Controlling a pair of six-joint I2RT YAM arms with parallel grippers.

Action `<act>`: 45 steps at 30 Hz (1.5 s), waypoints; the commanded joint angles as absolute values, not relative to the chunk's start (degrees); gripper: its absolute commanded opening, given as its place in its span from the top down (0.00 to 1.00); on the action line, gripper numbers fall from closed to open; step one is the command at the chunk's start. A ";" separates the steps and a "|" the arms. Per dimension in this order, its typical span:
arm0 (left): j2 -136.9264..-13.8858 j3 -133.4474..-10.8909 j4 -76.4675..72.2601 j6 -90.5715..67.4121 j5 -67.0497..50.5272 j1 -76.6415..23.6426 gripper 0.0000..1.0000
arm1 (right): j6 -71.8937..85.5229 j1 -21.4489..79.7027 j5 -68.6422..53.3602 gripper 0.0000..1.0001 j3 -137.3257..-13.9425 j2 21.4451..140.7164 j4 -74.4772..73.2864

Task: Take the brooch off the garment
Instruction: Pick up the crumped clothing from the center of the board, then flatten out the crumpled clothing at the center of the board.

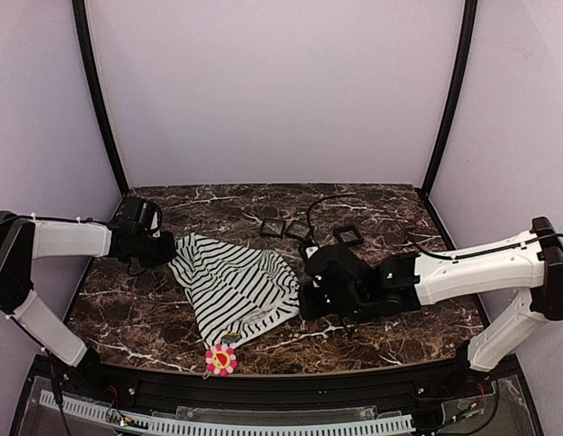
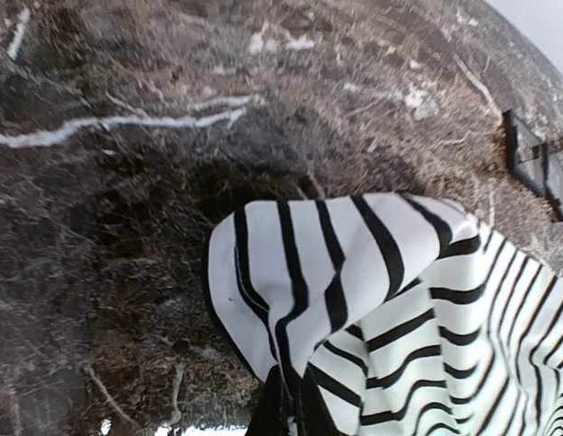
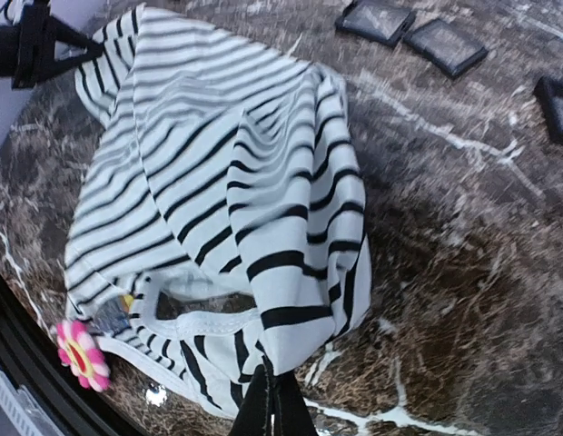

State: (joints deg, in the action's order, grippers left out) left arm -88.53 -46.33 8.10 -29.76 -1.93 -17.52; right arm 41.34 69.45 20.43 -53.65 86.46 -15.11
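The striped garment point(image 1: 234, 288) lies loosely across the dark marble table between both arms. My left gripper point(image 1: 165, 252) is shut on its far left corner; the pinched cloth point(image 2: 304, 272) shows in the left wrist view. My right gripper point(image 1: 304, 304) is shut on its right edge, with the cloth fold point(image 3: 300, 309) clamped between the black fingers point(image 3: 272, 409). The brooch point(image 1: 221, 360), pink and white petals around a yellow and red centre, hangs at the garment's near hem by the table's front edge. It also shows in the right wrist view point(image 3: 82, 354).
Three small black square frames point(image 1: 280, 227) point(image 1: 346, 235) lie behind the garment, with a black cable point(image 1: 372, 213) looping over the table. Black enclosure posts and lilac walls bound the workspace. The front rail point(image 1: 263, 391) runs just below the brooch.
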 commanded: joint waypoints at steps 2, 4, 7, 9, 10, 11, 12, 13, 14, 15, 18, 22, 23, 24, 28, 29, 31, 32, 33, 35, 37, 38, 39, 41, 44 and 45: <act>-72.29 -46.14 12.43 -28.86 3.21 -13.01 0.99 | 33.43 65.81 28.96 1.00 -58.65 75.42 -22.69; -62.78 -46.52 14.50 -28.94 2.03 -10.10 0.99 | 29.59 65.17 31.05 1.00 -59.93 70.68 -23.95; -55.06 -49.61 21.08 -27.96 0.35 -6.90 0.99 | 25.53 64.92 32.50 1.00 -61.50 62.94 -24.75; -51.36 -53.55 26.43 -25.56 -1.67 -6.36 0.99 | 23.42 64.88 32.02 1.00 -62.31 57.83 -24.54; -49.80 -56.30 28.07 -25.17 -3.74 -6.33 0.99 | 22.82 64.93 31.76 1.00 -62.52 55.43 -24.48; -49.24 -57.46 30.95 -24.82 -6.25 -6.33 0.99 | 22.57 64.85 31.85 1.00 -62.60 52.71 -24.42; -48.50 -59.28 32.00 -24.76 -7.78 -6.33 0.99 | 22.18 64.86 31.87 1.00 -62.55 50.91 -24.31; -48.29 -60.19 33.47 -24.98 -11.09 -6.33 0.99 | 21.81 64.85 32.20 1.00 -62.45 49.50 -24.13; -48.09 -60.37 34.00 -25.19 -12.53 -6.31 0.99 | 21.72 64.86 32.96 1.00 -62.23 48.50 -24.13; -48.04 -60.18 34.49 -25.68 -15.53 -6.32 0.99 | 21.71 64.86 34.17 1.00 -61.77 47.89 -24.15; -48.72 -58.36 33.61 -26.08 -20.94 -6.34 0.99 | 23.17 64.31 37.06 1.00 -59.48 48.42 -24.08; -51.26 -53.08 29.85 -27.73 -24.58 -6.33 0.99 | 27.43 54.34 25.62 1.00 -56.14 53.29 -23.62; -51.87 -51.04 28.86 -28.47 -25.57 -6.33 0.99 | 28.09 52.00 22.29 1.00 -55.04 54.67 -23.01; -53.09 -50.17 27.28 -28.78 -25.97 -6.33 0.99 | 28.48 49.93 19.72 1.00 -53.99 56.09 -22.49; -55.95 -46.35 24.95 -29.59 -26.42 -6.37 0.99 | 28.79 43.70 13.26 0.82 -50.94 61.50 -21.57; -56.68 -45.49 24.78 -29.61 -26.78 -6.36 0.99 | 28.63 42.86 12.35 0.70 -50.48 62.76 -21.54; -57.85 -44.30 24.19 -29.81 -28.07 -6.41 0.99 | 27.47 42.46 11.99 0.43 -49.97 65.01 -21.77; -58.28 -43.95 23.96 -29.80 -28.67 -6.37 0.99 | 26.78 42.45 11.87 0.33 -49.74 65.88 -21.69; -59.04 -43.35 23.89 -29.69 -29.75 -6.38 0.99 | 26.06 42.45 11.54 0.27 -49.46 66.95 -21.69; -59.96 -42.88 24.27 -28.90 -30.55 -6.41 0.99 | 24.92 42.70 9.86 0.23 -49.00 68.48 -21.63; -60.53 -42.92 25.38 -27.79 -30.55 -6.39 0.99 | 25.19 43.14 8.44 0.23 -48.28 69.77 -20.92; -60.59 -43.18 26.16 -27.12 -30.36 -6.36 0.99 | 25.88 43.35 7.33 0.23 -47.70 70.38 -20.16; -60.70 -43.35 26.53 -26.83 -30.25 -6.40 0.99 | 26.82 43.51 5.99 0.23 -47.01 70.80 -18.93; -60.84 -43.98 27.37 -26.02 -29.97 -6.35 0.99 | 28.67 43.50 3.63 0.23 -45.41 71.94 -15.70; -60.96 -44.94 28.03 -25.16 -29.73 -6.41 0.99 | 29.88 43.58 2.10 0.30 -45.52 75.70 -12.59; -61.14 -45.01 27.92 -25.11 -29.76 -6.41 0.99 | 29.81 43.70 2.40 0.33 -46.24 77.57 -12.51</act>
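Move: The striped garment, one corner already pinched in each hand, has its middle about 10 cm ahead and 13 cm to the left of the right hand, some 8 cm lower; from the left hand it is about 8 cm back, 15 cm right and 3 cm lower. Its flower brooch lies roughly 7 cm back and 15 cm left of the right hand, or 25 cm back and 10 cm right of the left. The lone black frame sits about 25 cm ahead and 14 cm right of the right hand. The garment is swung up by both hands, nearly 30 cm, their fingers tipping up some 30 degrees, then brought down again. The left keeps its pinch, drawing back about 8 cm and stopping well above its start; the right swings out rightward and forward towards the lone frame, opens on the way down, letting its corner go, and sinks on beside the cloth. ##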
